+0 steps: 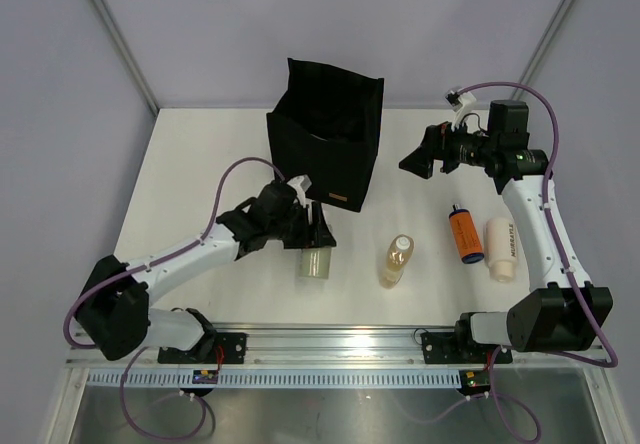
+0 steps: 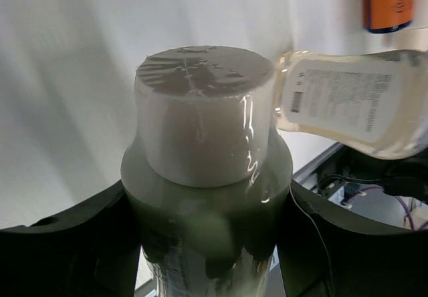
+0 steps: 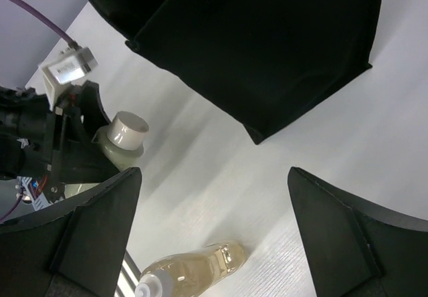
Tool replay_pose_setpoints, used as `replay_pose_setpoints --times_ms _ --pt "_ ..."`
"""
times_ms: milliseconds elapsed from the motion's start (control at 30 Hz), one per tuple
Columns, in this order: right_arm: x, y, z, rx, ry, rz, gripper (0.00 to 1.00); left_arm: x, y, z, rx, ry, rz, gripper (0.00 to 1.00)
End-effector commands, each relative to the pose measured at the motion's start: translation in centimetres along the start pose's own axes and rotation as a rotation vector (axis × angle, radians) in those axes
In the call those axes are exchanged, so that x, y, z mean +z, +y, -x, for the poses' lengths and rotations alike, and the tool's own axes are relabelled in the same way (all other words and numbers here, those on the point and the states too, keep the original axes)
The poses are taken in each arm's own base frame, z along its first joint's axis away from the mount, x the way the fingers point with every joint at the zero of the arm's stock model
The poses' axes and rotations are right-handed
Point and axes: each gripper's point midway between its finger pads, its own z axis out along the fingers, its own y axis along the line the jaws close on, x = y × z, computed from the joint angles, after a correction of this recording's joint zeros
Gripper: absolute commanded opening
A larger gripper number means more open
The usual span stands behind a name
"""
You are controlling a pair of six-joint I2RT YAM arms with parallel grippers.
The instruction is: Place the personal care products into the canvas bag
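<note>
My left gripper is shut on an olive-green bottle with a white cap, just in front of the black canvas bag. In the left wrist view the bottle fills the space between the dark fingers. An amber bottle stands to its right, then come an orange tube with a blue cap and a white bottle. My right gripper hangs open and empty to the right of the bag, above the table. The right wrist view shows the bag, the held bottle and the amber bottle.
The bag stands at the back middle with floppy upper edges and a tan label on its front. A metal rail runs along the table's near edge. Grey walls close in the table at the back and sides.
</note>
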Motion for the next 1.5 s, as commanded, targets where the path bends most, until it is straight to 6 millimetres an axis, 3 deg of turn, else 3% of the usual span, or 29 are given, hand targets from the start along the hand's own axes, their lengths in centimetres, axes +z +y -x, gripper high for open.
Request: replay_pose_setpoints --times_ms 0,33,133,167,233,267,367,400,433,533,567,600,633,667,733,767,800,833,867,900,967,1033,1067,1167,1267,1400,1467 --pt "-0.5 0.9 0.8 -0.052 -0.032 0.033 1.00 -6.6 -10.5 9.0 0.112 -0.266 -0.323 0.00" --pt "-0.6 0.9 0.9 -0.055 -0.033 0.033 1.00 -8.4 -12.0 10.9 0.123 -0.315 -0.352 0.00" --pt "-0.7 1.2 1.0 -0.062 -0.035 0.043 1.00 -11.4 -14.1 13.7 0.141 -0.387 -0.393 0.00" --pt "-0.8 1.4 1.0 -0.071 -0.037 0.048 0.99 -13.7 -16.0 15.4 0.159 -0.444 -0.431 0.00" --pt "-1.0 1.7 1.0 -0.086 -0.037 0.061 0.99 -15.5 -17.5 17.2 0.173 -0.498 -0.452 0.00" --pt "-1.1 2.0 1.0 -0.098 -0.039 0.069 1.00 -17.6 -19.2 18.6 0.195 -0.550 -0.485 0.00" --pt "-1.4 2.7 0.8 -0.134 -0.039 0.099 1.00 -18.6 -20.3 21.8 0.211 -0.650 -0.468 0.00" --pt "-1.5 2.8 0.8 -0.145 -0.039 0.106 1.00 -20.1 -20.9 23.8 0.203 -0.731 -0.449 0.00" --pt "-1.6 3.2 0.8 -0.162 -0.038 0.125 0.99 -19.2 -20.3 25.4 0.192 -0.758 -0.415 0.00" --pt "-1.9 3.5 0.9 -0.197 -0.042 0.135 0.99 -20.8 -20.1 30.5 0.157 -0.924 -0.358 0.00" --pt "-2.0 3.6 0.8 -0.206 -0.045 0.133 1.00 -19.0 -19.3 32.1 0.150 -0.940 -0.313 0.00" --pt "-2.0 3.6 0.7 -0.209 -0.045 0.130 1.00 -19.1 -19.1 33.6 0.147 -0.988 -0.287 0.00" --pt "-2.0 3.6 0.4 -0.211 -0.043 0.130 0.99 -20.5 -19.9 35.3 0.150 -1.055 -0.297 0.00" --pt "-2.1 3.7 0.2 -0.210 -0.041 0.132 0.99 -18.0 -19.0 36.8 0.136 -1.051 -0.255 0.00" --pt "-2.1 3.8 -0.4 -0.212 -0.036 0.132 1.00 -19.1 -19.0 39.5 0.116 -1.118 -0.239 0.00" --pt "-2.2 3.8 -0.5 -0.216 -0.035 0.131 1.00 -16.3 -17.8 40.5 0.108 -1.098 -0.199 0.00" --pt "-2.3 3.8 -0.7 -0.223 -0.032 0.127 0.99 -15.7 -17.3 41.2 0.105 -1.099 -0.180 0.00" --pt "-2.5 3.7 -1.1 -0.246 -0.027 0.117 0.99 -15.4 -17.2 41.7 0.121 -1.099 -0.167 0.00" --pt "-2.6 3.7 -1.4 -0.258 -0.023 0.111 0.99 -13.1 -16.3 41.8 0.131 -1.066 -0.139 0.00" --pt "-2.6 3.7 -1.9 -0.277 -0.016 0.114 1.00 -12.0 -15.6 41.6 0.130 -1.037 -0.112 0.03" --pt "-3.1 4.2 -3.0 -0.395 -0.009 0.146 1.00 -9.4 -14.1 40.5 0.149 -0.968 -0.077 0.17" --pt "-3.1 4.3 -4.8 -0.523 0.013 0.188 0.99 -8.1 -13.4 39.5 0.153 -0.923 -0.075 0.34" --pt "-3.1 4.3 -5.6 -0.561 0.024 0.206 1.00 -6.6 -12.6 38.4 0.160 -0.875 -0.072 0.48" --pt "-2.9 4.1 -9.6 -0.748 0.101 0.329 0.99 -6.3 -12.2 37.0 0.177 -0.836 -0.073 0.77" --pt "-2.8 3.6 -12.0 -0.885 0.163 0.436 1.00 -7.0 -12.3 36.2 0.211 -0.818 -0.071 0.97" --pt "-3.0 4.1 -11.7 -0.957 0.182 0.571 1.00 -8.4 -12.8 35.1 0.265 -0.799 -0.077 0.99" --pt "-3.3 4.2 -11.6 -0.998 0.194 0.622 1.00 -10.0 -13.5 34.6 0.304 -0.808 -0.095 0.99"
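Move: The left hand already holds the green bottle; the open canvas bag is about 26 cm ahead and 2 cm to the right, its middle roughly level with that hand and its rim higher. The amber bottle stands 17 cm right of the left hand and 6 cm back. From the right hand, the amber bottle is roughly 19 cm back, 4 cm left and 21 cm lower; the orange bottle lies 9 cm back, 16 cm right, and the bag 12 cm ahead, 19 cm left. The left hand, keeping its grip on the green bottle, climbs about 35 cm, carries on some 30 cm forward over the bag's rim while its fingers swing up from steeply down towards forward, then sinks some 20 cm into the bag's mouth, opens wide to let go and rises again about 6 cm. The open right hand first holds nearly still, then draws back and sinks, some 8 to 9 cm each, towards the standing amber bottle, turning about 45 degrees counter-clockwise and touching nothing. ##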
